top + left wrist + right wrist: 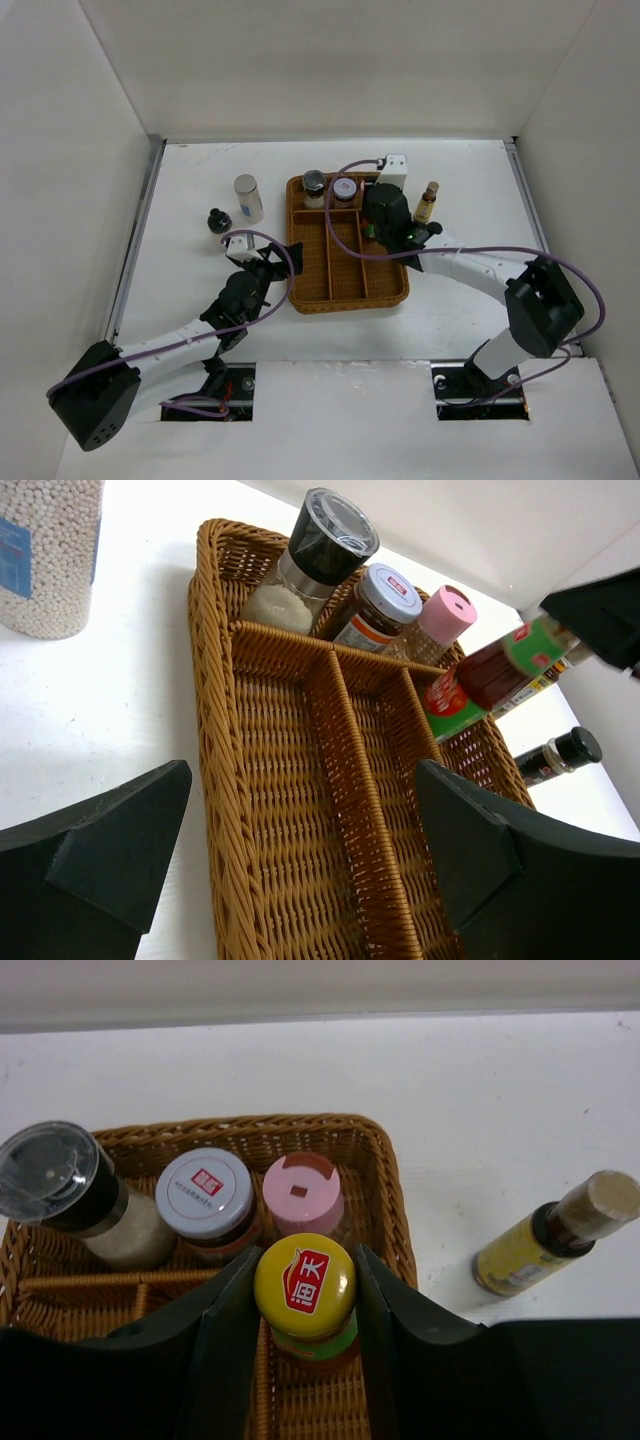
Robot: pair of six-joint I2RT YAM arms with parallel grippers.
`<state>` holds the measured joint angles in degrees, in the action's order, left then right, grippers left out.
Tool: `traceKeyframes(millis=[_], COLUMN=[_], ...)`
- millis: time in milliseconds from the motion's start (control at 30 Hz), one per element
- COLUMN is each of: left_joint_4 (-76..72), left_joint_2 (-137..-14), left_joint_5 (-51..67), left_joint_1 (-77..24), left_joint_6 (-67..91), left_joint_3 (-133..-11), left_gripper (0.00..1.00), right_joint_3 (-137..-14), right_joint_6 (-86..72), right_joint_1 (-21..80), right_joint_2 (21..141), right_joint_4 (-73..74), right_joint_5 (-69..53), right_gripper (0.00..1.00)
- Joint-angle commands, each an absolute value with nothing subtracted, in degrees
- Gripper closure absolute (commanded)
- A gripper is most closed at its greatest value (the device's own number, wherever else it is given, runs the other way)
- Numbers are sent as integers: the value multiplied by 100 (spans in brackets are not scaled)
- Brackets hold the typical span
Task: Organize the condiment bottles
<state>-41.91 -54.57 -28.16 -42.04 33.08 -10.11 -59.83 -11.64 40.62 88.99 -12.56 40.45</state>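
Observation:
My right gripper (307,1260) is shut on a yellow-capped sauce bottle (305,1280), gripping it at the cap over the right-hand compartment of the wicker tray (350,303). In the left wrist view this bottle (490,675) hangs tilted above the tray. Across the tray's back compartment stand a dark-capped grinder (60,1190), a grey-capped jar (205,1200) and a pink-capped bottle (300,1192). My left gripper (300,820) is open and empty at the middle of the tray's left edge. A white cylinder (248,198) and a small black-capped bottle (219,220) stand on the table left of the tray.
A tan-capped bottle with a yellow label (427,203) stands on the table just right of the tray, close to my right arm. White walls close in the table on the left, back and right. Purple cables loop off both arms.

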Motion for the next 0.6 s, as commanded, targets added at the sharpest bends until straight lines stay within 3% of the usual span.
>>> traceKeyframes(millis=[0, 167, 233, 333, 567], left_joint_4=[-4579, -4579, -4579, -4579, -4579], left_joint_2=[-5441, -5484, -5484, -5484, -5467], left_joint_5=[-2760, -2760, -2768, -2760, -2760], left_joint_1=[-4205, -4223, -4223, -4214, -4205], left_joint_6=[3366, 3375, 3375, 3375, 3375], left_joint_3=[-1055, -1063, -1063, -1063, -1055], left_gripper=[4, 4, 4, 4, 4], right_joint_3=[-5811, -5529, -5520, -5528, -5002], right_joint_6=[-1458, -1705, -1679, -1609, -1792], right_joint_1=[4223, 4241, 4249, 4249, 3434], right_joint_2=[8833, 8763, 8667, 8316, 6936], right_joint_4=[-2004, -2022, -1969, -1846, -1433], right_joint_5=[4087, 4069, 4069, 4052, 3508], right_gripper=[59, 44, 31, 20, 16])
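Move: The yellow-capped sauce bottle is already held upright in the right gripper, over its spot at the far end of the basket's right compartment, whose floor is about 13 cm below the hand and 1 cm back. The pink-capped bottle is about 6 cm ahead, the jar 5 cm ahead and 6 cm left, and the amber bottle 3 cm ahead and 11 cm right, all some 7 to 9 cm lower. From the left hand that spot is about 12 cm ahead, 19 cm right and 8 cm below. The sauce bottle's neck is let go: the right hand sinks about 2 cm, easing back slightly while the fingers spread from half open to nearly wide. Then it lifts clear at growing speed, some 7 cm up, drawing right and a little back away from the bottle, its left side rolling up about 10 degrees. ##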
